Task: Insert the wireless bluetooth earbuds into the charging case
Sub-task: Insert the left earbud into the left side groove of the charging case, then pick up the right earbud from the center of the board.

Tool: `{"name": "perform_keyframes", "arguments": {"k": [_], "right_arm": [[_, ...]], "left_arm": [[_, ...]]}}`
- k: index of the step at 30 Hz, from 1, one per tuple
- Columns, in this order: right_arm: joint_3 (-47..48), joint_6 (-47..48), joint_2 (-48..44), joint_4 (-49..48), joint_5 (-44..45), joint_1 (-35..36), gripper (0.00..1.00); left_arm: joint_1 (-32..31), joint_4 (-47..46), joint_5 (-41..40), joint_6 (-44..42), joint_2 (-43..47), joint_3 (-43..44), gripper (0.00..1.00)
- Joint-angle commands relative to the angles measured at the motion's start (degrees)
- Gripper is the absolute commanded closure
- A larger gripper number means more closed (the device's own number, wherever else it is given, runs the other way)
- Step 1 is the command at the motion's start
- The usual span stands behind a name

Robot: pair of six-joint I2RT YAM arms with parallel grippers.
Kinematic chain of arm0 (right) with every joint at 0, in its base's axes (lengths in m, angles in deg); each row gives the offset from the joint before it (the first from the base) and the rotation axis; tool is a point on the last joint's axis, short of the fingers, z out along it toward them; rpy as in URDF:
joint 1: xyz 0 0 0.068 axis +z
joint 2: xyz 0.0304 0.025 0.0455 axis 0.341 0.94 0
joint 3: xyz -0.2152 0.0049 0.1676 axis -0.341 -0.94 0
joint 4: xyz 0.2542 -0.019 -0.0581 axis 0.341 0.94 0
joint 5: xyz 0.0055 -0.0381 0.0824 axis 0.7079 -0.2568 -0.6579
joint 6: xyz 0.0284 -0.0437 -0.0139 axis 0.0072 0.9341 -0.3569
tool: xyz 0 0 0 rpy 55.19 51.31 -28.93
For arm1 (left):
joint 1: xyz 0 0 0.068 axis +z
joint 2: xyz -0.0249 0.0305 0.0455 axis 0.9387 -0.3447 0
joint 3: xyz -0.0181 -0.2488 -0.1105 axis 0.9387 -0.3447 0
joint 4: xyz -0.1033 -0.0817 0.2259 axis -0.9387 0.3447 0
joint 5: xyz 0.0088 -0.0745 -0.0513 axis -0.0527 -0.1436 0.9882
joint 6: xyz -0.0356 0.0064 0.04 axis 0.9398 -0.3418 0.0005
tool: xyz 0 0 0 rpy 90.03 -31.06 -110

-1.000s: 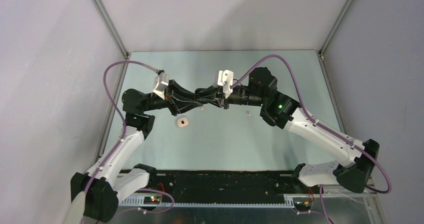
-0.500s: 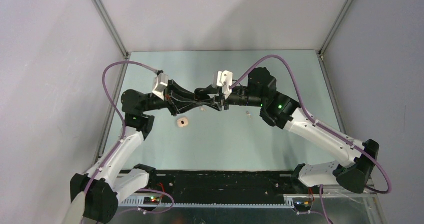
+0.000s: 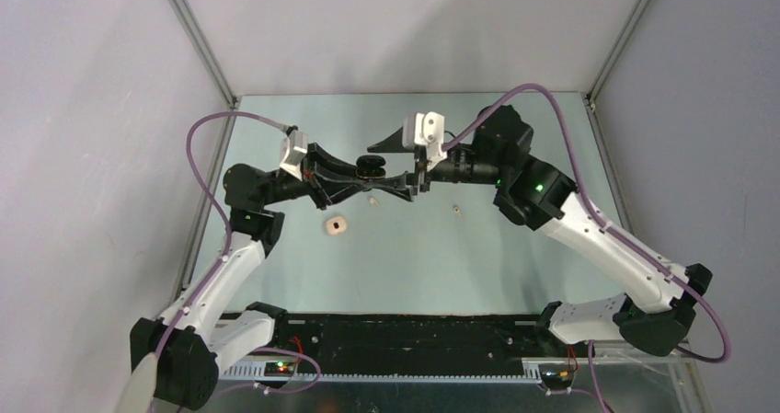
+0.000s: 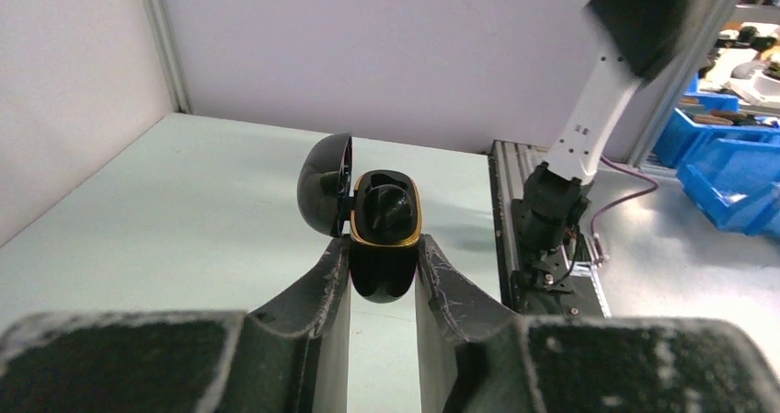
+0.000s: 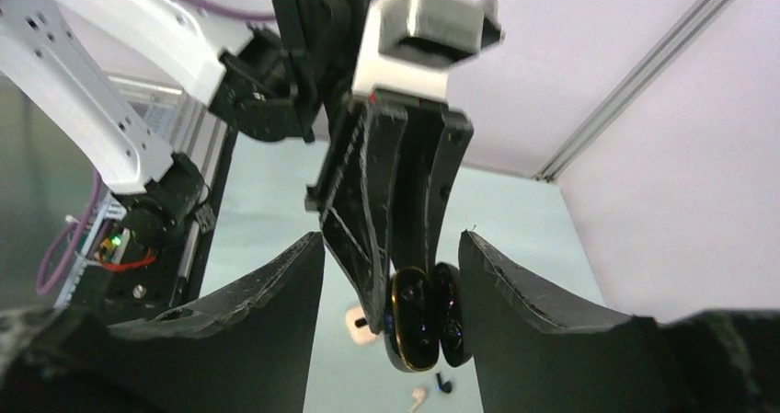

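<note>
My left gripper point(image 4: 384, 258) is shut on the black charging case point(image 4: 384, 238), a glossy shell with a gold rim, held above the table with its lid point(image 4: 324, 188) swung open to the left. The case's inside looks dark and glossy; I cannot tell whether a bud sits in it. The top view shows the case point(image 3: 371, 165) at the tips of my left gripper point(image 3: 364, 170). My right gripper point(image 5: 391, 238) is open with the case between its fingers. A pale earbud point(image 5: 420, 396) and a black earbud point(image 5: 443, 383) lie on the table below.
A small cream case point(image 3: 335, 225) with a dark spot in it lies on the table left of centre. A pale bud point(image 3: 372, 201) and another small bud point(image 3: 455, 211) lie near the middle. Grey walls close in the pale green table point(image 3: 515, 137).
My right gripper has opened and risen a little. The case now shows in the top view. The left gripper has kept its hold.
</note>
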Motion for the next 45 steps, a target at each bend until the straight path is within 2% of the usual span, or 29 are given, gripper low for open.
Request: {"name": "perform_keyframes", "arguments": {"k": [1, 7, 11, 13, 16, 19, 23, 30, 36, 45], "right_arm": [[6.9, -2.6, -2.0, 4.7, -1.3, -1.0, 0.4], [3.8, -7.0, -1.8, 5.7, 2.3, -9.1, 0.4], [1.8, -12.6, 4.2, 8.2, 3.6, -15.5, 0.51], [3.6, -17.1, 8.8, 10.8, 9.3, -15.6, 0.59], [10.0, -24.1, 19.3, 16.7, 19.6, -15.1, 0.61], [16.7, -33.1, 28.2, 25.0, 21.3, -14.5, 0.6], [19.9, -39.8, 37.0, 25.2, 22.2, -13.0, 0.56], [31.5, -50.9, 53.0, 29.4, 31.6, -10.6, 0.57], [36.8, -55.4, 59.7, 29.8, 33.2, -10.3, 0.63], [38.2, -57.9, 63.8, 30.1, 34.1, -9.7, 0.64]], "left_arm": [[2.7, -1.2, -4.4, 1.1, -1.9, 2.5, 1.0], [7.9, 0.0, -7.2, 4.2, -2.1, 4.1, 1.0], [11.7, 4.8, -11.1, 4.0, 0.5, 4.3, 1.0], [13.0, 7.4, -11.7, 2.6, 2.1, 4.4, 1.0], [14.0, 12.2, -13.2, 1.4, 5.4, 3.6, 1.0], [14.0, 15.2, -15.5, 0.7, 8.5, 2.6, 1.0], [14.0, 20.3, -18.2, -1.3, 11.4, 1.4, 1.0], [14.6, 23.8, -20.0, -2.0, 13.4, 0.1, 1.0], [15.6, 25.2, -20.4, -2.5, 13.9, -0.1, 1.0], [17.0, 27.4, -20.4, -3.7, 14.1, 1.1, 1.0]]}}
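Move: From the right hand, empty and just over the charging case, the left earbud lies on the table about 23 cm ahead, 4 cm to the left and 42 cm below. At that same depth, the white earbud is 20 cm ahead and 3 cm left, and the tan case 13 cm ahead and 11 cm left. The charging case sits 5 cm below and 2 cm ahead, 1 cm left. From the left hand, the left earbud is 21 cm ahead, 6 cm left and 33 cm below. Up and rightward a few centimetres at first, clear of the charging case, then the right arm sweeps forward some 22 cm and plunges, ending 38 cm lower just over the left earbud, its wrist turning from pointing left to steeply down and its fingers narrowing but staying open. The left arm, still gripping the charging case, swings about 10 cm left and 6 cm forward, turning some 35 degrees counter-clockwise. ##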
